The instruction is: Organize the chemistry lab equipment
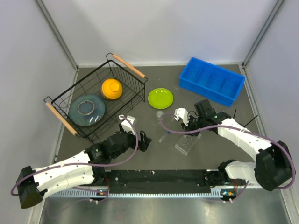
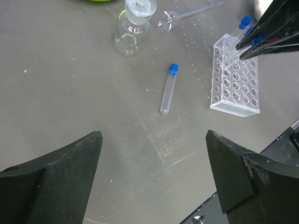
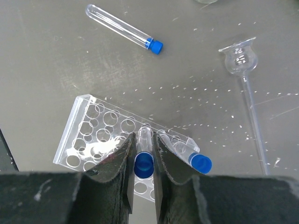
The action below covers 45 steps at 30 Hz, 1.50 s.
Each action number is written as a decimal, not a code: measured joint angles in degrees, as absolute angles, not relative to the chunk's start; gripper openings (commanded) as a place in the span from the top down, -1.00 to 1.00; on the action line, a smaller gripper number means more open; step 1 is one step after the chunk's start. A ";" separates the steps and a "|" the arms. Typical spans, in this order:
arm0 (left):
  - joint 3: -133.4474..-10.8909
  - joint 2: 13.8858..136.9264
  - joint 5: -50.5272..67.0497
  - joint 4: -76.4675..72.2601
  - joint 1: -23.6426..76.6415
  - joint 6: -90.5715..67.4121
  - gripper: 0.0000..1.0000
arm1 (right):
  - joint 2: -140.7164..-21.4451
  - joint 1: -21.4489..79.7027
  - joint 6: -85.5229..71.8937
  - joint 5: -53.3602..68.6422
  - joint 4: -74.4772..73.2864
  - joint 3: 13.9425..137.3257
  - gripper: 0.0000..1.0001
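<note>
My right gripper (image 3: 144, 137) is shut on a clear blue-capped tube (image 3: 143, 164) that stands in a hole of the clear plastic grid rack (image 3: 93, 135). A second capped tube (image 3: 201, 162) leans in the rack just to the right. Another blue-capped tube (image 2: 167, 91) lies flat on the table left of the rack (image 2: 233, 81). My left gripper (image 2: 153, 135) hangs open above bare table, short of that tube, with nothing between its fingers. In the top view the rack (image 1: 187, 144) sits under the right gripper (image 1: 189, 126).
A small clear flask (image 2: 131, 32) and a glass bulb on a thin stem (image 3: 240, 58) lie beyond the loose tube. A lime-green plate (image 1: 160, 98), a blue divided bin (image 1: 212, 80) and a wire basket (image 1: 124, 74) holding an orange dome (image 1: 112, 88) stand farther back.
</note>
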<state>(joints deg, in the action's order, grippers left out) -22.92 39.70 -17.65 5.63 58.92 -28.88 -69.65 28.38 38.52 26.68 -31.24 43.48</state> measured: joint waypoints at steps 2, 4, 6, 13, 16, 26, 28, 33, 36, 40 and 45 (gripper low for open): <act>-22.92 40.93 -17.63 5.52 58.92 -28.86 -0.96 | -70.72 28.38 38.52 26.68 -31.31 43.48 0.54; -22.92 42.28 -17.58 5.34 58.92 -28.86 -0.96 | -71.48 28.38 38.48 26.68 -31.46 43.48 0.46; -22.92 43.38 -17.37 4.95 58.92 -28.84 -0.96 | -71.68 28.38 38.54 26.74 -31.79 43.48 0.37; -23.24 48.12 -14.52 2.39 58.92 -27.49 -0.95 | -70.35 28.38 38.74 28.27 -33.67 43.51 0.19; -24.38 51.07 -12.99 1.61 58.92 -26.20 -0.95 | -67.59 28.32 39.53 30.17 -35.64 43.77 0.18; -38.54 70.85 -7.75 4.29 58.92 -22.61 -0.75 | -58.63 16.69 42.06 43.42 -41.76 47.64 0.15; -43.13 76.20 -7.20 6.59 58.92 -22.33 -0.65 | -57.08 13.82 42.02 44.91 -42.02 47.64 0.14; -51.96 87.88 -6.90 12.19 58.92 -22.09 -0.43 | -55.42 10.98 41.95 46.76 -42.04 47.64 0.13; -55.72 93.25 -7.07 16.03 58.92 -21.65 -0.18 | -55.35 10.90 41.95 47.07 -42.04 47.64 0.12; -60.01 98.63 -6.90 20.40 58.92 -20.64 0.09 | -55.33 10.70 41.95 47.31 -42.04 47.64 0.12; -63.59 102.78 -7.16 23.86 58.98 -19.81 0.12 | -55.33 10.68 41.95 47.48 -42.04 47.64 0.11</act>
<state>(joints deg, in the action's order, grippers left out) -63.59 102.78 -7.16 23.86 58.98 -19.81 -55.33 10.68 41.95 47.48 -42.04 47.64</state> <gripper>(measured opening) 0.445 0.437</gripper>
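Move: The loose blue-capped test tube lies about 4 cm ahead of the left gripper, 11 cm to its right and some 14 cm below. The glass bottle stands 10 cm beyond that tube and 3 cm left of it; the clear rack is 22 cm right of the left gripper, level with it. The right fingers still hold a tube at the rack, whose middle is 4 cm back, 1 cm left and 6 cm down; from them the loose tube lies 12 cm left and 2 cm back, the glass funnel 8 cm ahead and 4 cm left. Open the right fingers to let go of the tube in the rack, sinking a centimetre and easing back before lifting clear some 9 cm and drifting right. Meanwhile bring the left gripper down about 12 cm and right 10 cm, slightly forward, tipping its fingers steeply down and narrowing them to about half open around the loose tube, without gripping it yet. ##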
